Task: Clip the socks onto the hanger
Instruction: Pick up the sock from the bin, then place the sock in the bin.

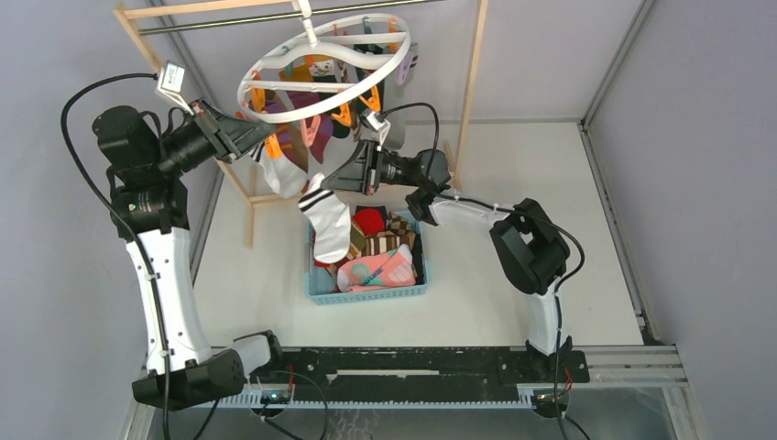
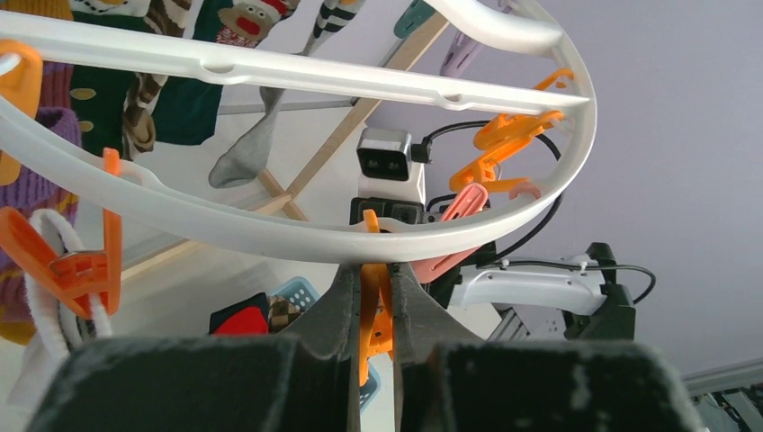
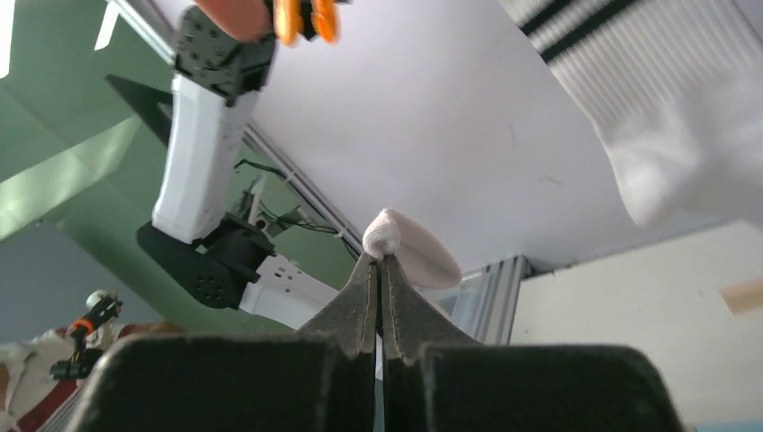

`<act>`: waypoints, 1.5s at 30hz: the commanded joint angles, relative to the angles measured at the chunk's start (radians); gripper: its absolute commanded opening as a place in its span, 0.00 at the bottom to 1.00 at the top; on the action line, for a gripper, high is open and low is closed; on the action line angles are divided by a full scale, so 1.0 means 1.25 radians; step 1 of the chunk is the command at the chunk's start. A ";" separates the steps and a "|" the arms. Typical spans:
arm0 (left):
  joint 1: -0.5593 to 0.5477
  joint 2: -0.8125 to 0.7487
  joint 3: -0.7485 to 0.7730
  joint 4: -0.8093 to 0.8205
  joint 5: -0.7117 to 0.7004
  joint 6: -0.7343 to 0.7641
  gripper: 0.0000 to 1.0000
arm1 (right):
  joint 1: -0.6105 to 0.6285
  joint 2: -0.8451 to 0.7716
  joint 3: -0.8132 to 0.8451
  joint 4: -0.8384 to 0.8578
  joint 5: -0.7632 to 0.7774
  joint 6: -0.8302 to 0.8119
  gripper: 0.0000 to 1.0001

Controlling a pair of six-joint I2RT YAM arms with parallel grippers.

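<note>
The white round hanger [image 1: 322,99] hangs from the wooden rack, with several socks clipped at its far side. My left gripper [image 1: 268,139] is at the ring's left rim [image 2: 270,229], shut on an orange clip [image 2: 376,310] that dangles just under the ring. My right gripper [image 1: 343,180] is below the ring's front, shut on a fold of a white sock [image 3: 402,245]. A white sock with black bands [image 1: 327,223] hangs below it over the basket. In the right wrist view a banded white sock [image 3: 670,135] fills the upper right.
A blue basket [image 1: 320,286] with several more socks stands on the table under the hanger. The wooden rack's legs [image 1: 471,82] stand behind and beside it. More orange clips [image 2: 76,270] and a pink clip [image 2: 454,220] hang along the ring.
</note>
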 commanded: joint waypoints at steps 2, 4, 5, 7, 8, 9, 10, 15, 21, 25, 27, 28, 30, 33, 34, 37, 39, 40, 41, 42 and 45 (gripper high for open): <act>0.001 -0.034 -0.038 0.077 0.058 -0.079 0.04 | 0.019 0.042 0.138 0.181 -0.038 0.122 0.00; 0.002 -0.036 -0.048 0.090 0.065 -0.092 0.04 | 0.029 0.069 0.187 0.186 -0.049 0.142 0.00; 0.002 -0.037 -0.052 0.099 0.069 -0.100 0.04 | 0.034 0.081 0.211 0.188 -0.051 0.151 0.00; 0.002 -0.039 -0.063 0.121 0.074 -0.116 0.04 | 0.041 0.105 0.257 0.192 -0.051 0.168 0.00; 0.002 -0.040 -0.067 0.126 0.076 -0.121 0.04 | 0.044 0.117 0.288 0.194 -0.050 0.179 0.00; 0.002 -0.040 -0.069 0.131 0.077 -0.124 0.04 | 0.047 0.130 0.311 0.195 -0.049 0.186 0.00; 0.002 -0.040 -0.070 0.136 0.080 -0.129 0.04 | 0.050 0.142 0.335 0.196 -0.049 0.193 0.00; 0.002 -0.041 -0.086 0.178 0.096 -0.166 0.04 | 0.061 0.194 0.430 0.206 -0.038 0.225 0.00; 0.001 -0.039 -0.093 0.199 0.100 -0.186 0.04 | 0.065 0.232 0.489 0.223 -0.007 0.228 0.00; 0.000 -0.039 -0.093 0.201 0.101 -0.188 0.04 | 0.067 0.245 0.508 0.232 0.010 0.227 0.00; 0.000 -0.039 -0.094 0.201 0.102 -0.188 0.04 | 0.065 0.253 0.521 0.235 0.022 0.227 0.00; 0.001 -0.039 -0.094 0.201 0.103 -0.188 0.04 | 0.065 0.257 0.530 0.236 0.027 0.227 0.00; 0.000 -0.039 -0.093 0.201 0.104 -0.189 0.03 | 0.063 0.266 0.545 0.234 0.040 0.227 0.00; 0.000 -0.038 -0.090 0.202 0.109 -0.192 0.03 | 0.060 0.272 0.546 0.234 0.065 0.218 0.00; 0.001 -0.038 -0.090 0.202 0.112 -0.192 0.03 | 0.059 0.273 0.546 0.234 0.073 0.215 0.00; 0.001 -0.036 -0.088 0.205 0.117 -0.194 0.03 | 0.058 0.275 0.544 0.223 0.087 0.203 0.00; 0.000 -0.034 -0.086 0.207 0.122 -0.199 0.03 | 0.059 0.273 0.542 0.212 0.089 0.192 0.00; 0.001 -0.034 -0.085 0.211 0.126 -0.202 0.03 | 0.058 0.272 0.540 0.208 0.090 0.189 0.00; 0.000 -0.033 -0.086 0.215 0.127 -0.205 0.02 | 0.058 0.271 0.539 0.203 0.089 0.186 0.00; 0.001 -0.034 -0.086 0.219 0.129 -0.208 0.02 | 0.058 0.270 0.538 0.196 0.088 0.181 0.00; 0.001 -0.034 -0.084 0.231 0.131 -0.217 0.02 | 0.060 0.263 0.527 0.171 0.069 0.171 0.00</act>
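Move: The right hand already holds the white striped sock by its cuff. The orange clip for it, still pinched in the left fingers right at the left hand point, lies about 8 cm to the right hand's left, level fore-and-aft and some 12 cm up. From the right hand, the pink clip is about 1 cm left, 1 cm back and 11 cm up; the clip holding the other white sock is about 14 cm left, 5 cm ahead and 12 cm up. The basket's middle lies roughly 6 cm right, 4 cm back and 25 cm below. The right hand keeps its pinch on the sock's cuff and lifts it some 9 cm towards the orange clip while working about 4 cm left, first drawing back around 3 cm, then easing forward again by about 2 cm, its left-pointing fingers tipping further up by some 20 degrees. The left hand keeps the orange clip squeezed on the rim and drifts just over a centimetre right and slightly back, rolling a little as it goes. ##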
